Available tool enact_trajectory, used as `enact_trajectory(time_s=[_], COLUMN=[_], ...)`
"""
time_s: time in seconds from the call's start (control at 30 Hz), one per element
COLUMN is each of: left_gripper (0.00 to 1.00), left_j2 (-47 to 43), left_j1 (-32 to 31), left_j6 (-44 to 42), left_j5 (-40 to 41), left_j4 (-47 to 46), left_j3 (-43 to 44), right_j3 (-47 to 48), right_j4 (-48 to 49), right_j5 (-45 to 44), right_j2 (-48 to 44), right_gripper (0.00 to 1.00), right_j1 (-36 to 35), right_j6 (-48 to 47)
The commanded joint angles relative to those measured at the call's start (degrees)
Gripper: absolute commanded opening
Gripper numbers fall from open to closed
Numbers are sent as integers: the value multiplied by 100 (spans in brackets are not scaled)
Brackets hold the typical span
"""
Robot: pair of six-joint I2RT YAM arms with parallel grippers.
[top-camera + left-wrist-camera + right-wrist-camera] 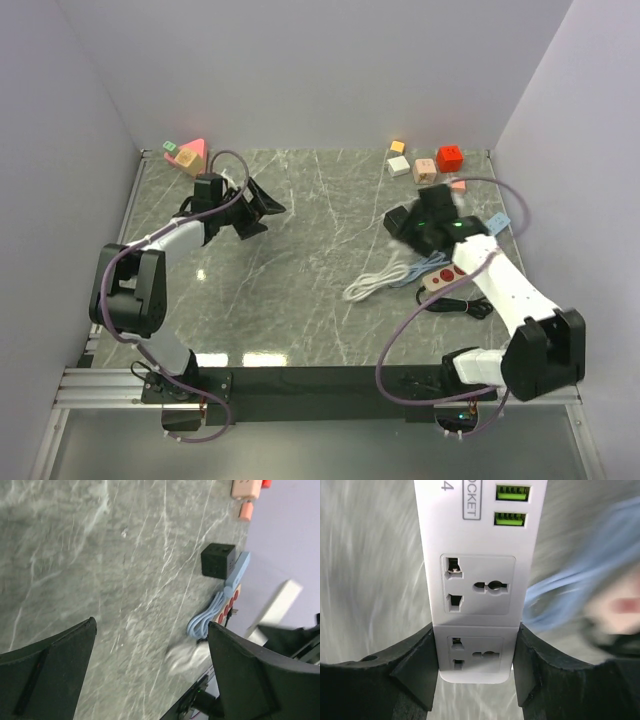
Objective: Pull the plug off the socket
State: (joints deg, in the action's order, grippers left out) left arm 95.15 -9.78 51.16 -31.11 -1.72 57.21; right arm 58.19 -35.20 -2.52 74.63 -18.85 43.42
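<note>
A white socket strip (476, 580) with two green USB ports fills the right wrist view. My right gripper (476, 645) is shut on its near end, a finger pressed against each long side. The two sockets that show are empty, and I cannot make out the plug in any view. Seen from above, the right gripper (418, 228) is blurred over the right middle of the table and hides the strip. My left gripper (262, 212) hovers over the left rear of the table. Its jaws stand wide open, and the left gripper (152, 630) has only marble between them.
A black cube (217, 560) sits beside a light blue strip (237, 570). A coiled white cable (378, 280), a pink strip with red buttons (440, 277) and a black cable (462, 306) lie near the right arm. Toy blocks (185, 153) and a red cube (449, 158) line the back edge.
</note>
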Motion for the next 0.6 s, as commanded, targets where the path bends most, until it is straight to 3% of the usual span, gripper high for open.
enact_trajectory(time_s=[0.0, 0.17, 0.27, 0.3, 0.4, 0.43, 0.57], left_gripper=[98, 98, 98, 98, 98, 98, 98], left_j2=[-357, -480, -603, -682, -840, -875, -1008], left_j1=[-50, -50, -50, -50, -50, -50, -50], left_j6=[-229, -159, -141, -150, -202, -220, -238], left_j5=[62, -61, -70, -62, -9, 9, 26], left_j4=[154, -12, -48, -5, 92, 101, 154], left_j3=[-227, -640, -790, -808, -869, -896, -1010], right_j3=[34, 341, 473, 508, 632, 693, 904], right_j4=[-784, -1138, -1085, -1094, -1042, -1033, -1252], right_j5=[-942, -996, -846, -864, -689, -540, -635], right_j2=[-423, 340, 885, 1000, 1264, 1264, 1001], right_gripper=[0, 0, 18, 37, 65, 81, 91], right_j1=[1229, 2438, 2825, 2904, 3150, 3168, 3186], right_j6=[334, 509, 571, 597, 511, 353, 229])
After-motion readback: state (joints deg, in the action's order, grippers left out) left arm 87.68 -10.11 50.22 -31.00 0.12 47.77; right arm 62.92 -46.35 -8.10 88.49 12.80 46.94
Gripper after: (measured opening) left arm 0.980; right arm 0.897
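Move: The right hand still grips the white socket; the pile where it will be set lies about 18 cm to its right, level fore-and-aft and roughly 9 cm below. There the red-dotted strip is some 16 cm right and 6 cm back, the pale blue strip 22 cm right and 4 cm ahead. The black box stands 7 cm ahead and 2 cm left. From the empty left hand, the pile is about 52 cm right, 9 cm back. Right hand swings the white socket about 19 cm right, down onto the pile, and opens; left draws back. ##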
